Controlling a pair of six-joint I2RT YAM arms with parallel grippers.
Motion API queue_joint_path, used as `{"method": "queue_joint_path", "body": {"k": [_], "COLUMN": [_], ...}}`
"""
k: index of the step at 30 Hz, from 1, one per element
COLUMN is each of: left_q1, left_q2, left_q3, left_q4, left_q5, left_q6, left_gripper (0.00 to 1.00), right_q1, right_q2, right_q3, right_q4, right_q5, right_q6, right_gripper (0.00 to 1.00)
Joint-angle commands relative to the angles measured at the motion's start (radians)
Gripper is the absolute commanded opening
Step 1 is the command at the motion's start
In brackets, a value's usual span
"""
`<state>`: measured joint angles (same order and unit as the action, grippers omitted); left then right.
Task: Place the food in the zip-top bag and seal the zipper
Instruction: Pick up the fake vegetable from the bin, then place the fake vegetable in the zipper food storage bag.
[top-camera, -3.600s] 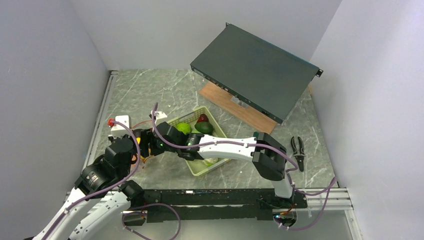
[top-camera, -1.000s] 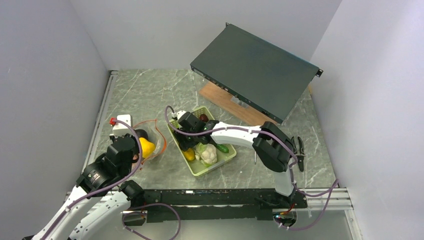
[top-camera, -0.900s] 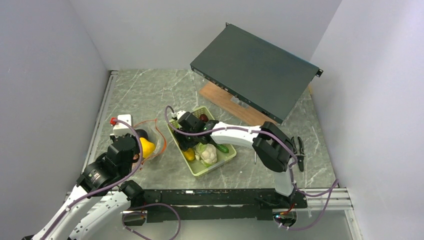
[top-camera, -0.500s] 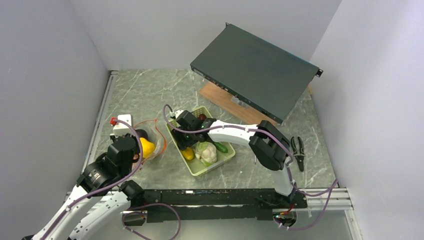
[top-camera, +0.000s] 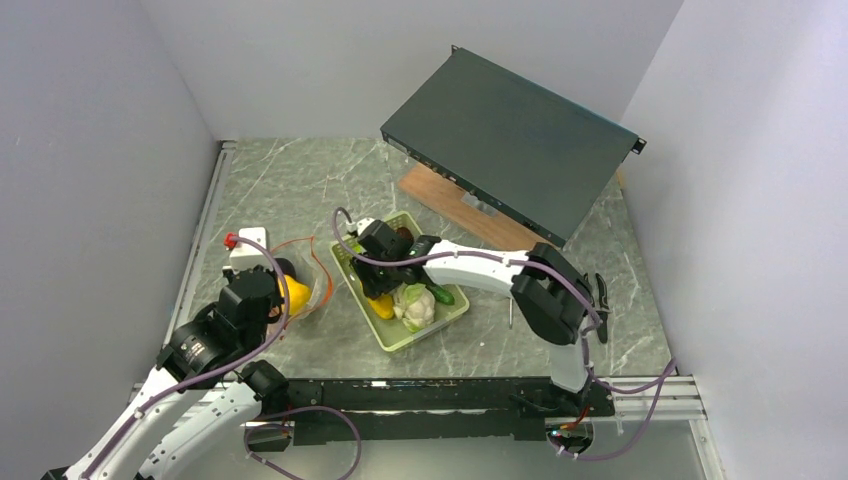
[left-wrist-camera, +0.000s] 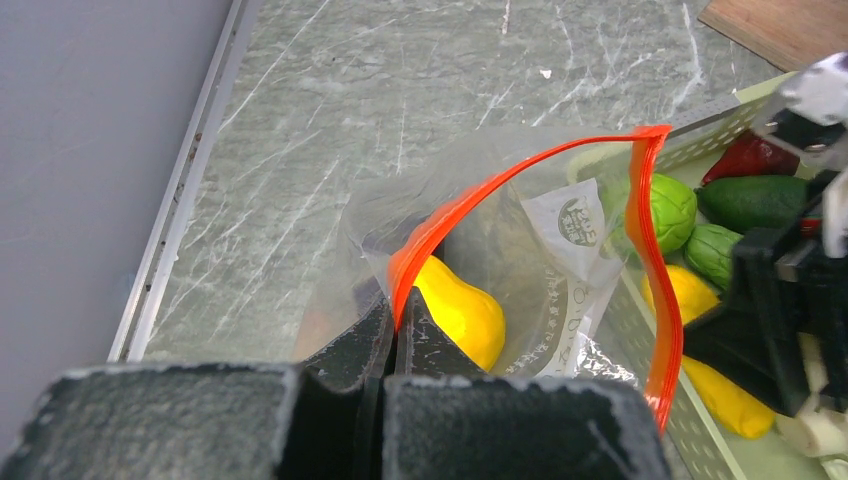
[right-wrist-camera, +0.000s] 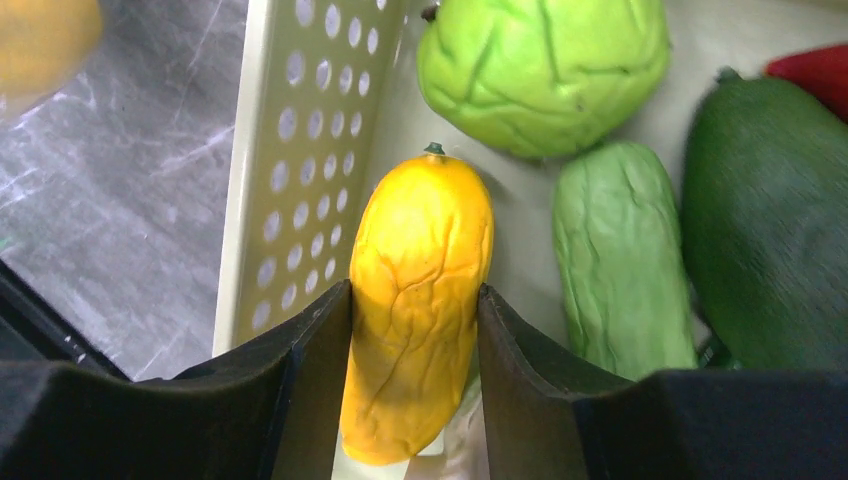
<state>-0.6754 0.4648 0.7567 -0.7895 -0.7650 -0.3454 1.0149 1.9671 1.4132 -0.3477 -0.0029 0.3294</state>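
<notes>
The clear zip-top bag (left-wrist-camera: 520, 270) lies left of the basket, mouth held up and open. My left gripper (left-wrist-camera: 395, 312) is shut on the near rim, pinching the red-orange zipper (left-wrist-camera: 500, 185). A smooth yellow food piece (left-wrist-camera: 462, 312) sits inside the bag, also seen as the yellow piece (top-camera: 293, 293). My right gripper (right-wrist-camera: 415, 300) is down in the basket (top-camera: 400, 340), its fingers pressed on both sides of a wrinkled yellow vegetable (right-wrist-camera: 420, 260). Beside it lie a round light green vegetable (right-wrist-camera: 545, 70), a pale green cucumber (right-wrist-camera: 620, 260) and a dark green vegetable (right-wrist-camera: 770, 220).
A white cauliflower (top-camera: 415, 305) sits in the basket's near end. A dark flat metal case (top-camera: 510, 140) leans over a wooden board (top-camera: 470, 215) at the back. Pliers (top-camera: 597, 300) lie at the right. A white block with a red plug (top-camera: 245, 243) is part of my left gripper.
The right arm has come back from the bag to the basket and its fingers have narrowed onto the wrinkled yellow vegetable. The left gripper has kept its hold on the bag's rim.
</notes>
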Motion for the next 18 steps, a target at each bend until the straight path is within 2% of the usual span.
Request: {"method": "queue_joint_path", "body": {"k": [1, 10, 18], "left_q1": [0.005, 0.005, 0.005], "left_q2": [-0.007, -0.014, -0.009], "left_q3": [0.008, 0.007, 0.009], "left_q4": [0.026, 0.024, 0.023], "left_q5": [-0.01, -0.011, -0.012], "left_q6": [-0.007, -0.01, -0.009], "left_gripper": [0.0, 0.0, 0.0], "right_q1": [-0.028, -0.041, -0.038], "right_q2": [-0.16, -0.31, -0.384], "right_q3": [-0.043, -0.089, -0.09], "right_q4": [-0.001, 0.035, 0.104], "right_q5": [0.044, 0.05, -0.103], "right_q6": [0.012, 0.04, 0.126], "right_gripper": [0.21, 0.07, 0.02]}}
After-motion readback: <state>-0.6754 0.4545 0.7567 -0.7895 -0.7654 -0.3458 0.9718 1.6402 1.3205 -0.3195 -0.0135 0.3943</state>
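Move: Out to the left of the right hand, whose fingers are already shut on the yellow squash, the bag's mouth lies about 13 cm left, 4 cm back and some 10 cm higher; from the left hand, about 5 cm right, 1 cm ahead and 6 cm lower. Roughly level in height with the right hand, the green pepper lies 7 cm ahead and 4 cm left, the cucumber 3 cm ahead and 5 cm right, the cauliflower 3 cm back and 9 cm right. Lifting the yellow squash up out of the bin, the right hand climbs about 12 cm, drifting 2 to 3 cm right early in the rise and slowing near the top. The finger pads keep their pinch across the squash's middle while the wrist tilts some 15 degrees, left side rising, so the fingers point less steeply down. ##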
